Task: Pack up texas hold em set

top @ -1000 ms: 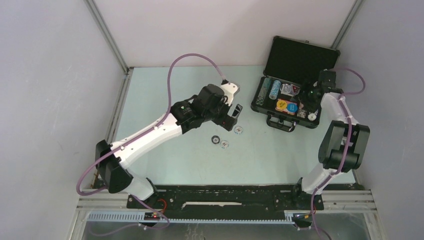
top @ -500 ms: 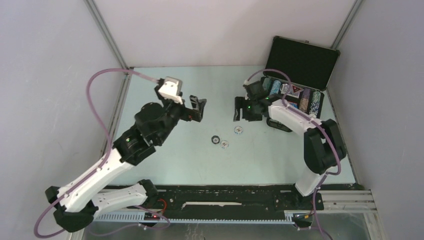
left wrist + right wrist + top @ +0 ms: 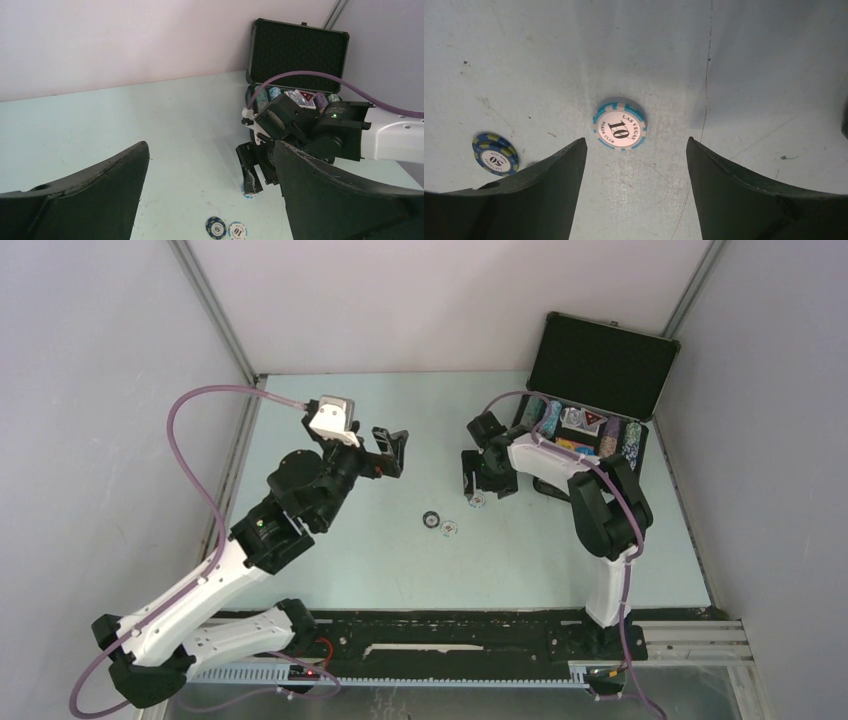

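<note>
The black silver-trimmed case stands open at the back right, with rows of chips and small discs in its tray. Three loose chips lie on the table. A light-blue "10" chip lies just beyond the tips of my right gripper, which hangs open above the table with nothing between its fingers. A dark "50" chip and another "10" chip lie together nearer the front. My left gripper is wide open, empty and raised to the left of them.
Grey walls close the table in at the back and on both sides. The right arm's purple cable loops in front of the case. The case's handle juts toward the front.
My right arm swung from the case down to the loose "10" chip and opened a little wider. My left arm pulled back from the chips to the left and rose.
</note>
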You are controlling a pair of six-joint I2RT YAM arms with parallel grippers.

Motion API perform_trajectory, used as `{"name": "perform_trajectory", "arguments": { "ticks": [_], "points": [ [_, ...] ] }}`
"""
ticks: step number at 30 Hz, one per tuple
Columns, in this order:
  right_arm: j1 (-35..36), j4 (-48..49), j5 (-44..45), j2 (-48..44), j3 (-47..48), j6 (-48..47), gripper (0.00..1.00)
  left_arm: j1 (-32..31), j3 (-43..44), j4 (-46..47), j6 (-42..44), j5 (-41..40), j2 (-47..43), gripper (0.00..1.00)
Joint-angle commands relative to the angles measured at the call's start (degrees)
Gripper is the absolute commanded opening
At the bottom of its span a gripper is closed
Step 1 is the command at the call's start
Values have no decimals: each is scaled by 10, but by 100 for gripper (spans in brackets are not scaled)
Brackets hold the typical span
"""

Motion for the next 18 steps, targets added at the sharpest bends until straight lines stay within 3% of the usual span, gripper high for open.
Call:
{"name": "perform_trajectory", "arguments": {
  "ticks": [1,4,10,18],
  "points": [
    [40,-48,73,-4,49,-7,82,9,-6,21,-13,3,-2,100],
    [70,-67,91,-23,50,-5,82,10,-8,22,-14,-3,-9,100],
    [133,-78,7,-16,44,-5,82,23,-25,42,-21,-4,-36,100],
    [161,-67,-35,3,43,-41,82,31,-32,49,-23,-4,-42,100]
  ]
}}
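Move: The white 10 chip by the stacked blue 50 chips lies about 6 cm back and 8 cm left of the right hand, some 3 cm below the open fingers. The 50 chips are about 4 cm back and 12 cm left. The other 10 chip sits nearly beneath this hand, 1 cm ahead and 1 cm left. From the raised left hand the first chip is roughly 6 cm ahead, 12 cm right and 37 cm down. Leave the 10 chip under the right gripper untaken: lift a little over 1 cm, then sweep level, back and to the left in equal parts, about 11 cm in all, to the white 10 chip beside the 50s. Turn the wrist some 20 degrees counter-clockwise on the way and keep the fingers open and clear of the table. Ease the empty left gripper about 2 cm left and slightly up. ##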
